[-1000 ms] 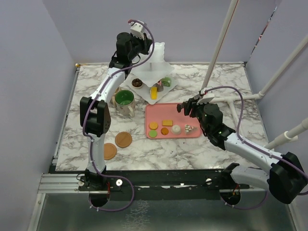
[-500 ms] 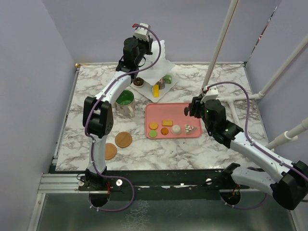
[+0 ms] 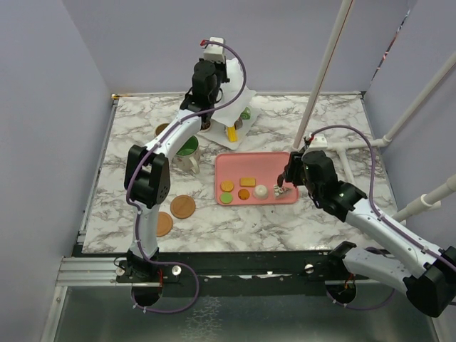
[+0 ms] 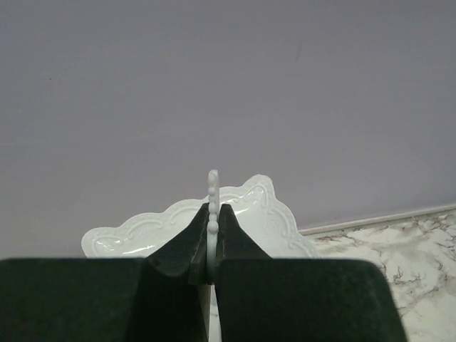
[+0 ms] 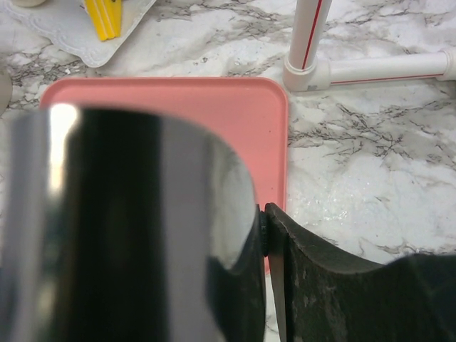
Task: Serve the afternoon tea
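Note:
The white three-tier stand (image 3: 229, 107) is at the back of the table with a yellow pastry (image 3: 231, 133) on its lowest tier. My left gripper (image 3: 217, 75) (image 4: 212, 210) is shut on the thin beaded handle (image 4: 212, 187) at the stand's top. Several small pastries (image 3: 248, 181) lie on the pink tray (image 3: 260, 162). My right gripper (image 3: 289, 179) (image 5: 264, 235) hovers over the tray's right edge, holding shiny black tongs (image 5: 142, 228). The green-inside mug (image 3: 187, 148) stands left of the tray, the beige mug (image 3: 162, 130) behind it. Two wooden coasters (image 3: 183, 206) (image 3: 163, 224) lie near the front left.
A white pipe frame (image 3: 324, 71) (image 5: 310, 35) rises just behind the tray's right corner, with more pipes along the right side. Purple walls close in the table at the left, back and right.
My left arm has swung right with the stand's handle in its grip, uncovering the beige mug. My right gripper has moved nearer and down toward the tray's right edge.

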{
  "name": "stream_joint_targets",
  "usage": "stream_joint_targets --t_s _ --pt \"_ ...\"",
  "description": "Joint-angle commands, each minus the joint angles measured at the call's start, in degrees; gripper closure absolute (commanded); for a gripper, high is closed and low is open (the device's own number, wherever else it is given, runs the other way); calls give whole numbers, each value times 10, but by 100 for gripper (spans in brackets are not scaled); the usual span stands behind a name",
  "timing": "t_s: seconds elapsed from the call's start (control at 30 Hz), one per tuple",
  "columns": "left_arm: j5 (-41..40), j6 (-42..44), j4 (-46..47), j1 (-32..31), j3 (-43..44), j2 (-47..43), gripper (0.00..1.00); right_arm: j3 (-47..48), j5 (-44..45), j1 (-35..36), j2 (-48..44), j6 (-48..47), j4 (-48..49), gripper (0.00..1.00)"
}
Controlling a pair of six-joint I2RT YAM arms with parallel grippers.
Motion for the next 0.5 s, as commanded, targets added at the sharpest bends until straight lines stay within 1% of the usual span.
stream_joint_targets --t_s 0.0,0.1,0.17,0.27,0.4,0.47 --pt "-54 -13 9 -3 -7 -42 95 -28 -14 3 -15 19 18 45" --pt "-44 -13 6 -3 -13 -46 89 -53 -12 3 -22 5 57 45" --pt "-31 -12 6 -3 -16 -49 83 -69 -8 3 -28 0 80 45" --pt "-22 -13 6 -3 -17 -54 72 -89 -2 3 -34 -1 106 45" --pt "-19 -12 5 -3 -18 -59 51 -91 -1 4 -23 10 109 45" --pt "-16 -6 4 -3 -19 -62 45 -90 -1 5 -18 15 105 45"
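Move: The ring handle atop the white tiered stand is between the closed left fingers, with the yellow cake on a lower tier about 30 cm below, 6 cm back and 3 cm right. Under the right hand, which holds the metal tongs, the white sweets sit roughly 15 cm down, 1 cm back and 3 cm left. The white round lies 6 cm farther left of them; the pipe foot stands 17 cm ahead and 3 cm right of the hand. Open the left gripper to about half to let go of the stand's ring handle, easing a centimetre left and back, then rising some 2 cm. Meanwhile lower the right hand about 3 cm almost straight down, grip unchanged on the tongs, to bring their tips down to the white sweets in the pink tray's near right corner, and stop there. ##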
